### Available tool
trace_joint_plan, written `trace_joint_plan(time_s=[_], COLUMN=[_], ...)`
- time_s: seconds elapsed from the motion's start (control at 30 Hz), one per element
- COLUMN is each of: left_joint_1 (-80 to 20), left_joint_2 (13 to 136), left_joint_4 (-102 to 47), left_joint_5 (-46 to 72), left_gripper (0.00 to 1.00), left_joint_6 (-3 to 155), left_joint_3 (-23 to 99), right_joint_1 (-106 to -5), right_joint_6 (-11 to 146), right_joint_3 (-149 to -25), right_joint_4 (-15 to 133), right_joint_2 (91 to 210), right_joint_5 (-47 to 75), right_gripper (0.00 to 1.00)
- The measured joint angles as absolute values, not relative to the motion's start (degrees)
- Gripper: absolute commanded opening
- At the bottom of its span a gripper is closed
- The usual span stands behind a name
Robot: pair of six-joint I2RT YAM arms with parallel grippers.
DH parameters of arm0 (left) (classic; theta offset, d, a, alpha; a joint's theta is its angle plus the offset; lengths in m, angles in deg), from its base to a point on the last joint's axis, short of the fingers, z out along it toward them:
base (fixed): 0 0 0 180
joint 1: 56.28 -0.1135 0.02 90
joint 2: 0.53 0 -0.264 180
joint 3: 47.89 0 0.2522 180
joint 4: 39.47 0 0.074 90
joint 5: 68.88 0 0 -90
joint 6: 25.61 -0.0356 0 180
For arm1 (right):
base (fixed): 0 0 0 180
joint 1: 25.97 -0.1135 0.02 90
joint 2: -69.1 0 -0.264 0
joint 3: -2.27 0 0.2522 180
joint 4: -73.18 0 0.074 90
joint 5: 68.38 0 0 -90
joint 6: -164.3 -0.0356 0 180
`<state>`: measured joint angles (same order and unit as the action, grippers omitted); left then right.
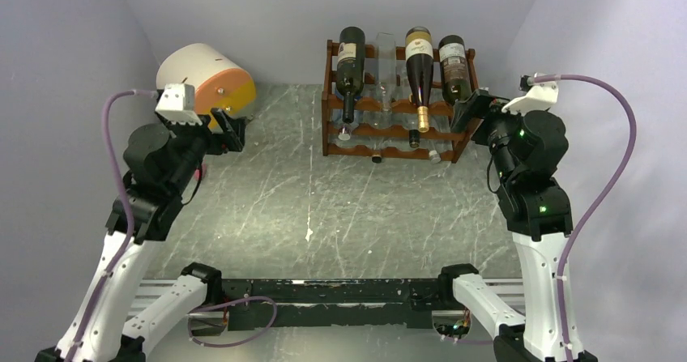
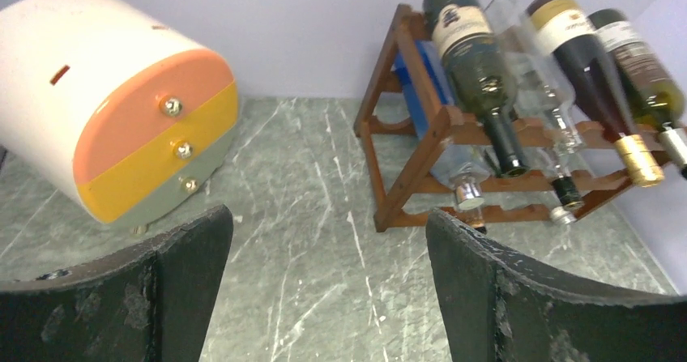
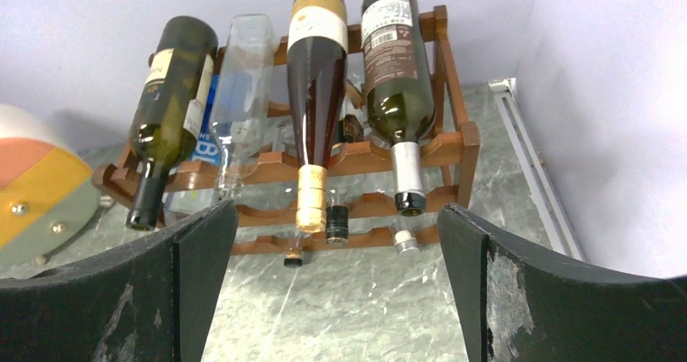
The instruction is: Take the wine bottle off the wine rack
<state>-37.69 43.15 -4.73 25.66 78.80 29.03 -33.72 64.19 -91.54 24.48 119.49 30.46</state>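
Observation:
The dark reddish-brown wine rack stands at the back of the marble table, right of centre. Its top tier holds a dark green wine bottle, a clear bottle, a dark bottle with gold foil and a green bottle with a white label, necks towards me. Smaller bottles lie in the lower tiers. My right gripper hangs open just in front of the rack's right end. My left gripper is open, well left of the rack.
A white rounded box with orange, yellow and grey-green drawer fronts lies at the back left, close to my left gripper. The right wall runs close beside the rack. Bare marble table lies between the arms.

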Motion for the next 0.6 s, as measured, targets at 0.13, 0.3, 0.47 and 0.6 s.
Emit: trace_joint_plan(time_s=[0.13, 0.3, 0.47, 0.6], left_joint_1=[-37.69, -37.69, -37.69, -37.69], left_joint_2=[47.0, 48.11, 48.46, 48.7], left_joint_4=[-3.18, -2.72, -2.66, -2.15], left_joint_5=[26.97, 26.97, 26.95, 25.96], left_gripper=[0.93, 0.93, 0.93, 0.93], left_joint_6=[79.48, 80.4, 81.21, 81.8], left_joint_3=[30.56, 30.56, 30.64, 30.64], right_joint_1=[-33.72, -33.72, -33.72, -33.72], right_joint_6=[62.88, 59.39, 56.5, 56.06], right_joint_3=[-91.19, -91.19, -91.17, -90.73], right_joint_4=[25.48, 26.09, 26.09, 27.27], right_joint_2=[119.29, 121.43, 125.59, 127.77], right_joint_5=[32.14, 32.76, 30.85, 23.99], right_gripper=[1.0, 1.0, 1.0, 1.0])
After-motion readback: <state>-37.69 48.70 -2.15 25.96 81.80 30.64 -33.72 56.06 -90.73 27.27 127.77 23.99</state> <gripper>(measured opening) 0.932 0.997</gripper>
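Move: The bottle with the gold neck lies on top of the rack with its middle about 24 cm ahead of the right hand, 6 cm left and 12 cm below; its neck points back at the robot. The right-hand green bottle is 22 cm ahead, 3 cm right and 13 cm below; the clear bottle is 24 cm ahead, 15 cm left, at about the same depth. From the left hand the gold-necked bottle is 24 cm ahead, 40 cm right and 8 cm below. With its fingers kept wide open, the right hand barely stirs at first, then reaches about 5 cm forward and sinks some 3 cm towards the upper bottles, swinging left by about 3 cm near the end past the line of the right-hand green bottle, while its left side rolls up and the fingers tip slightly down. The left hand, also open and still well short of the rack, sinks and eases forward about 2 cm, its fingers tipping down a little. ##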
